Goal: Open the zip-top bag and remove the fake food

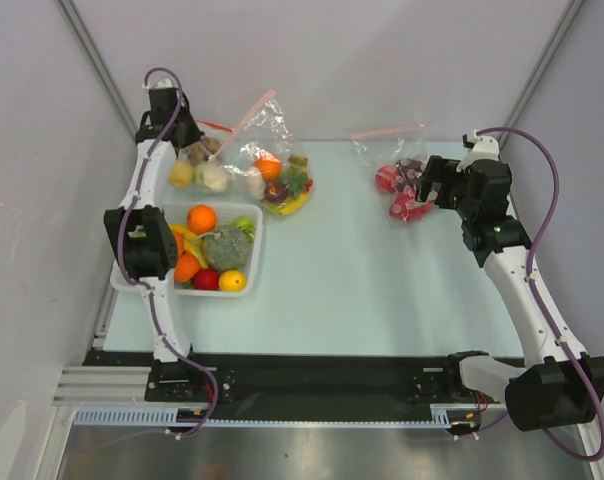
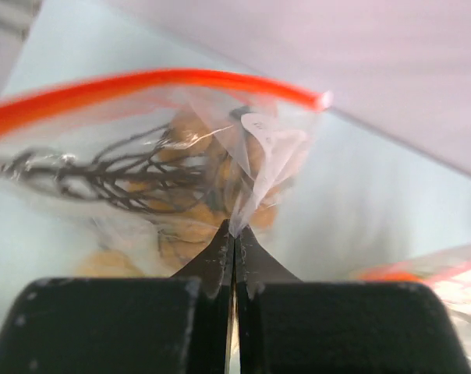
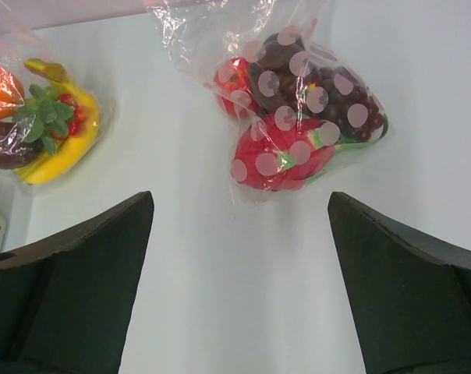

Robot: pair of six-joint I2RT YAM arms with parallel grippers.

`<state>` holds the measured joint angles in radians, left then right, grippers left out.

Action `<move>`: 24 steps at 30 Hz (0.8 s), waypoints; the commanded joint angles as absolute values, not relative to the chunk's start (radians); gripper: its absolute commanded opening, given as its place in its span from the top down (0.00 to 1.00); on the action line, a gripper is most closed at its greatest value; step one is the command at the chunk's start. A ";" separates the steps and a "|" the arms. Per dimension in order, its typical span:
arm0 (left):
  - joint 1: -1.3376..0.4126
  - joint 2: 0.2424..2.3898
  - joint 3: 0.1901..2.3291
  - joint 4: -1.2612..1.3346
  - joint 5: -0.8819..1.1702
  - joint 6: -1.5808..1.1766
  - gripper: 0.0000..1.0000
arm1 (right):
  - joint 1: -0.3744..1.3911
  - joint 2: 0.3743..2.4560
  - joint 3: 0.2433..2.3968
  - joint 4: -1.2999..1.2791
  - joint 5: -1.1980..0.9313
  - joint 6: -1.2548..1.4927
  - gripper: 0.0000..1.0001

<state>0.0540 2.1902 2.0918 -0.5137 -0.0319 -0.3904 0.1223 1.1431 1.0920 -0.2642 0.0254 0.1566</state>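
Observation:
The zip-top bag lies at the far left back of the table. It is clear plastic with a red-orange zip rim and a white label. Fake food shows inside: a brown bumpy piece, a yellow fruit and a pale leafy head. My left gripper is shut, and in the left wrist view its fingertips pinch a fold of the bag's clear plastic below the rim. My right gripper hangs open over the table on the right, with nothing between its fingers.
A second clear bag with a pink zip strip holds an orange and a banana. A third bag of red and purple toys lies just ahead of the right gripper. A white basket of loose toy produce stands at the near left.

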 commanded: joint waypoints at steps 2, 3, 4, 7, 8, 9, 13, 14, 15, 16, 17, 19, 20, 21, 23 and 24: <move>0.049 2.054 2.197 -0.471 0.035 -0.354 1.00 | 0.117 1.141 1.097 -0.245 0.014 0.158 0.00; 0.046 2.037 2.180 -0.462 0.038 -0.350 1.00 | 0.118 1.141 1.098 -0.245 0.014 0.160 0.00; 0.046 2.022 2.166 -0.454 0.044 -0.338 1.00 | 0.118 1.141 1.100 -0.244 0.011 0.161 0.00; 0.040 1.939 2.093 -0.387 0.075 -0.324 1.00 | 0.118 1.144 1.100 -0.241 0.011 0.166 0.00; 0.038 1.916 2.079 -0.371 0.095 -0.318 1.00 | 0.118 1.144 1.100 -0.242 0.011 0.167 0.00; 0.037 1.881 2.060 -0.350 0.106 -0.310 1.00 | 0.118 1.143 1.100 -0.242 0.011 0.170 0.00; 0.026 1.804 2.057 -0.345 0.175 -0.276 1.00 | 0.118 1.137 1.097 -0.245 -0.015 0.173 0.00; 0.022 1.789 2.057 -0.347 0.189 -0.270 1.00 | 0.117 1.135 1.098 -0.247 -0.017 0.175 0.00; 0.017 1.772 2.053 -0.350 0.230 -0.262 1.00 | 0.118 1.132 1.098 -0.247 -0.020 0.176 0.00; 0.012 1.737 2.046 -0.351 0.247 -0.250 1.00 | 0.118 1.132 1.101 -0.245 -0.028 0.176 0.00; 0.008 1.717 2.039 -0.353 0.262 -0.242 1.00 | 0.118 1.129 1.104 -0.245 -0.031 0.178 0.00; -0.024 1.678 2.008 -0.356 0.314 -0.221 1.00 | 0.118 1.127 1.111 -0.250 -0.049 0.179 0.00; -0.041 1.628 1.993 -0.356 0.328 -0.216 1.00 | 0.118 1.124 1.114 -0.252 -0.055 0.181 0.00; -0.049 1.605 1.953 -0.348 0.362 -0.212 1.00 | 0.118 1.123 1.115 -0.253 -0.064 0.181 0.00; -0.072 1.518 1.901 -0.333 0.399 -0.212 1.00 | 0.118 1.114 1.118 -0.261 -0.095 0.176 0.00; -0.080 1.485 1.846 -0.321 0.414 -0.212 1.00 | 0.118 1.111 1.118 -0.264 -0.104 0.178 0.00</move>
<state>-0.0486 1.6268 1.9102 -0.4072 0.2985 -0.2409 0.1219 1.1431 1.0920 -0.2695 -0.0532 0.1722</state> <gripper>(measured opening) 0.007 0.995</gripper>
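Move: Back and to the right of the left hand, which already holds the red-zip bag, lies the open table middle, some 31 cm back, 35 cm right and 16 cm below. The orange-and-banana bag is about 10 cm back and 22 cm right, 13 cm lower; the fruit bin sits roughly 27 cm back, 2 cm right and 12 cm below. From the right hand the open table middle is about 9 cm back, 22 cm left and 25 cm down. Lifting the red-zip bag by its pinched upper edge, the left hand rises about 25 cm, first almost straight up, then also swinging back towards its base and to the right, towards the open table middle. The shut fingers keep their pinch while the wrist tips up and swings clockwise, nearly 30 degrees each. ##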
